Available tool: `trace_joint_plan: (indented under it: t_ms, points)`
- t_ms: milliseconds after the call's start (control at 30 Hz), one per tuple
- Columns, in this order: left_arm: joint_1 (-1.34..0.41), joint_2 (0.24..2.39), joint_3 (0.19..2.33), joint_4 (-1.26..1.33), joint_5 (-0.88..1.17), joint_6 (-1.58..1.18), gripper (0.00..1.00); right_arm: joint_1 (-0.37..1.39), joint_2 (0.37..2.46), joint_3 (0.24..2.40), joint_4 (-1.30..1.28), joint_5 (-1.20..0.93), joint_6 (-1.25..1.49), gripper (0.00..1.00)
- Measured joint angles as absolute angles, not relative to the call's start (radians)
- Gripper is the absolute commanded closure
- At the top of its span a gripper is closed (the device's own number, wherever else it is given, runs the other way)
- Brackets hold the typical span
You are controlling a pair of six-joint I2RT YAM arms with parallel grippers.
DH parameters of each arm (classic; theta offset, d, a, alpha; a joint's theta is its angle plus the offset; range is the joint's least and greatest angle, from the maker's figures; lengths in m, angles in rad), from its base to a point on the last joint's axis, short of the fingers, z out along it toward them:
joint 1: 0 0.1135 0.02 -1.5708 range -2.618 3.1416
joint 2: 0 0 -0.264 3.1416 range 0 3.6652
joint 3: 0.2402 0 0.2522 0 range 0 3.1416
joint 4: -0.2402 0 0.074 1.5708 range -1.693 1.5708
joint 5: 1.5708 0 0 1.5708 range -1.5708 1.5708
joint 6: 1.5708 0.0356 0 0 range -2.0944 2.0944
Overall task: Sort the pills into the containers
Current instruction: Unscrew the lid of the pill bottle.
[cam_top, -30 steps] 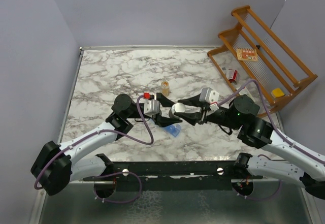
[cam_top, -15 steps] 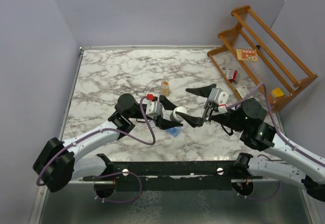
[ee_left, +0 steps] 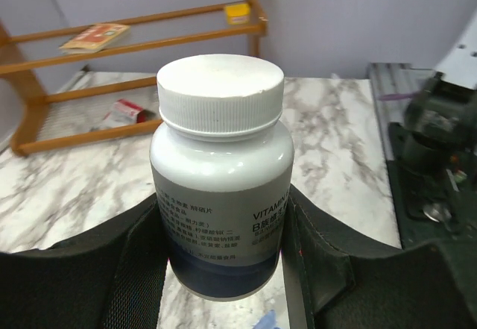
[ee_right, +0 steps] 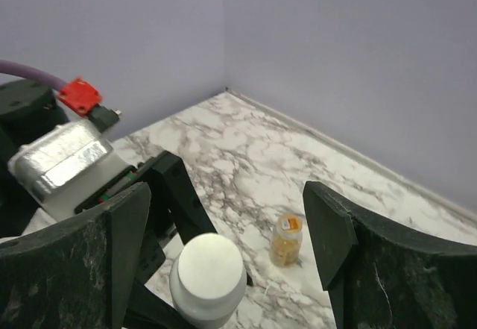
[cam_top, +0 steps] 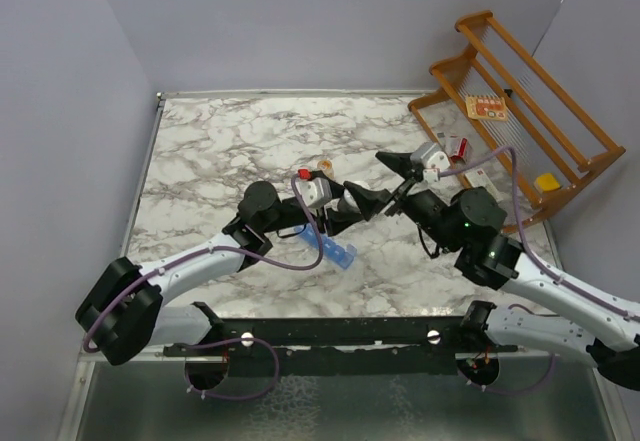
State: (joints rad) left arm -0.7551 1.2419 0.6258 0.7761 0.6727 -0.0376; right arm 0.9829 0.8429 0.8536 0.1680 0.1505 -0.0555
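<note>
My left gripper (ee_left: 223, 273) is shut on a white-capped pill bottle (ee_left: 222, 172), whose label reads VITAMIN; it is held above the table, cap upwards. My right gripper (ee_right: 223, 232) stands open just beyond the cap (ee_right: 209, 273), its fingers (cam_top: 395, 162) spread either side and touching nothing. The containers (cam_top: 338, 252), a translucent blue strip, lie on the marble below the left gripper, partly hidden by it; a blue corner (ee_left: 272, 320) peeks in under the bottle. No loose pills are visible.
A small amber bottle (ee_right: 286, 238) stands on the marble behind the grippers (cam_top: 323, 169). A wooden rack (cam_top: 520, 91) with small boxes leans at the back right. Purple walls close in the table's left and far sides.
My right gripper has opened, let go of the bottle's cap and moved towards the far side of the table. The left gripper has carried the bottle a little towards the far side.
</note>
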Motion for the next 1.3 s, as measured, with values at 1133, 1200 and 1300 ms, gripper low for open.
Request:
trace_joint_plan:
  t_ms: [1133, 1200, 1300]
  points:
    - [-0.755, 1.204, 0.587, 0.825, 0.284, 0.024, 1.00, 0.982, 1.040, 0.788, 0.386, 0.308, 0.160, 0.37]
    - [-0.755, 1.204, 0.586, 0.829, 0.282, 0.024, 1.00, 0.982, 1.044, 0.788, 0.390, 0.300, 0.164, 0.41]
    - [-0.755, 1.203, 0.585, 0.831, 0.281, 0.022, 1.00, 0.982, 1.047, 0.788, 0.391, 0.295, 0.166, 0.47]
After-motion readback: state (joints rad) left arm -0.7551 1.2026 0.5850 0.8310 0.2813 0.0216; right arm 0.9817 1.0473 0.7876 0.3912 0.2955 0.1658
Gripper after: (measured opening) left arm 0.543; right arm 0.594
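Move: The bottle's lid sits about 7 cm below the open right fingers, roughly 1 cm back and 1 cm to their left. From the same hand, the blue pill organizer lies some 31 cm down, 1 cm ahead and 5 cm left; the orange pill bottle stands about 19 cm ahead, 7 cm left and 27 cm down. The left hand already grips the bottle, with the lid about 4 cm straight above its finger pads. The white bottle, still gripped by the left hand, is carried about 6 cm forward and then some 3 cm left, turning roughly 20 degrees counter-clockwise. The right hand drops some 5 cm and goes forward, then edges left, its fingers tipping slightly down and partly closing around the lid; whether they touch the lid can't be seen. ##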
